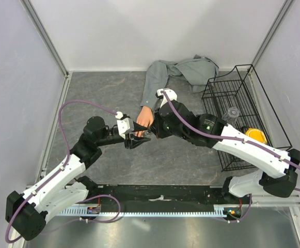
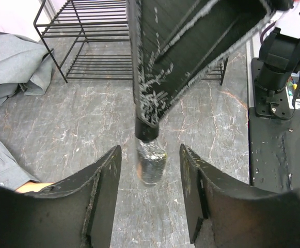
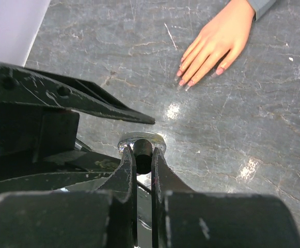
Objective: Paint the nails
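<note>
A peach mannequin hand (image 3: 218, 42) lies palm down on the grey table, its pinkish nails (image 3: 190, 82) pointing toward me; its grey sleeve (image 1: 155, 82) runs back from the hand (image 1: 144, 118). My right gripper (image 3: 143, 151) is shut on the black cap (image 3: 143, 157) of a small glass bottle (image 2: 151, 161), holding it from above, high over the fingers. My left gripper (image 2: 150, 150) stands open with one jaw on each side of the bottle and a gap on both sides. The two grippers, left (image 1: 135, 140) and right (image 1: 148, 135), meet above the hand.
A black wire rack (image 1: 237, 101) stands at the right with a clear cup (image 1: 232, 114) and a yellow object (image 1: 255, 135) in it. The bunched grey shirt (image 1: 193, 70) lies at the back. White walls close in the left and right sides.
</note>
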`<act>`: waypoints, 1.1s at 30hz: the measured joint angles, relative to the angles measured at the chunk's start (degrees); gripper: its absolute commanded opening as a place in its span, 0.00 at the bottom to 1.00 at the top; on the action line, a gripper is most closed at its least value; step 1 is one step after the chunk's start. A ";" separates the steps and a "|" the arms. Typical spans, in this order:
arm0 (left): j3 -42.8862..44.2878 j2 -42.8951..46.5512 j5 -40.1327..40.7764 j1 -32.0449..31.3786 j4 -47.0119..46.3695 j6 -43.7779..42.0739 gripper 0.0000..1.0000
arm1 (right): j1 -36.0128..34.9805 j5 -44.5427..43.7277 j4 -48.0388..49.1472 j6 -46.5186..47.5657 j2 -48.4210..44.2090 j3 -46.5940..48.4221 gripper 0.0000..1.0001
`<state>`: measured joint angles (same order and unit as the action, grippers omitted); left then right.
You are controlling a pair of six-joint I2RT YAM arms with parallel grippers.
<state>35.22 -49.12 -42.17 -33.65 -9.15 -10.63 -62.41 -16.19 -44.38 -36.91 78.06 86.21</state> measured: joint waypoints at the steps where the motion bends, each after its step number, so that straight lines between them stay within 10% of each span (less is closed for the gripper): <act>1: 0.00 0.00 0.00 -0.17 0.07 0.00 0.50 | 0.00 -0.13 0.02 0.00 0.09 0.26 0.00; 10: 0.00 -0.42 0.04 -0.22 0.09 -0.26 0.34 | -0.11 -0.17 -0.35 0.02 0.98 0.98 0.00; 15: 0.02 -0.68 0.07 -0.22 0.28 -0.90 0.02 | -0.04 -0.39 -0.59 -0.37 1.09 1.05 0.00; 18: 0.15 -0.76 0.07 -0.24 0.59 -1.07 0.02 | -0.09 -0.37 -0.59 -0.33 1.18 1.07 0.44; 21: 0.52 -0.76 0.11 -0.24 1.14 -0.98 0.02 | -0.11 0.09 -0.17 0.59 1.14 1.07 0.65; 33: 1.66 -1.84 0.13 -0.24 1.70 6.23 0.02 | -0.37 -0.35 7.61 5.77 -5.86 -4.37 0.59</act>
<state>36.88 -50.96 -42.04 -33.89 -7.44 -4.40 -62.78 -16.53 -36.77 -31.14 72.20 81.84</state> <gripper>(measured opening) 0.284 0.626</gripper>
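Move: The nail polish bottle, upright in the right fingers by its black cap, has its middle about 3 cm straight below the right hand. For the left hand, its glass body already sits between the open fingertips, within roughly 1 cm. The mannequin hand lies on the table some 12 cm ahead and 2 cm left of the left hand, about 23 cm lower. Left fingers pinch the bottle's glass, then right fingers open off its black cap and rise about 3 cm. ##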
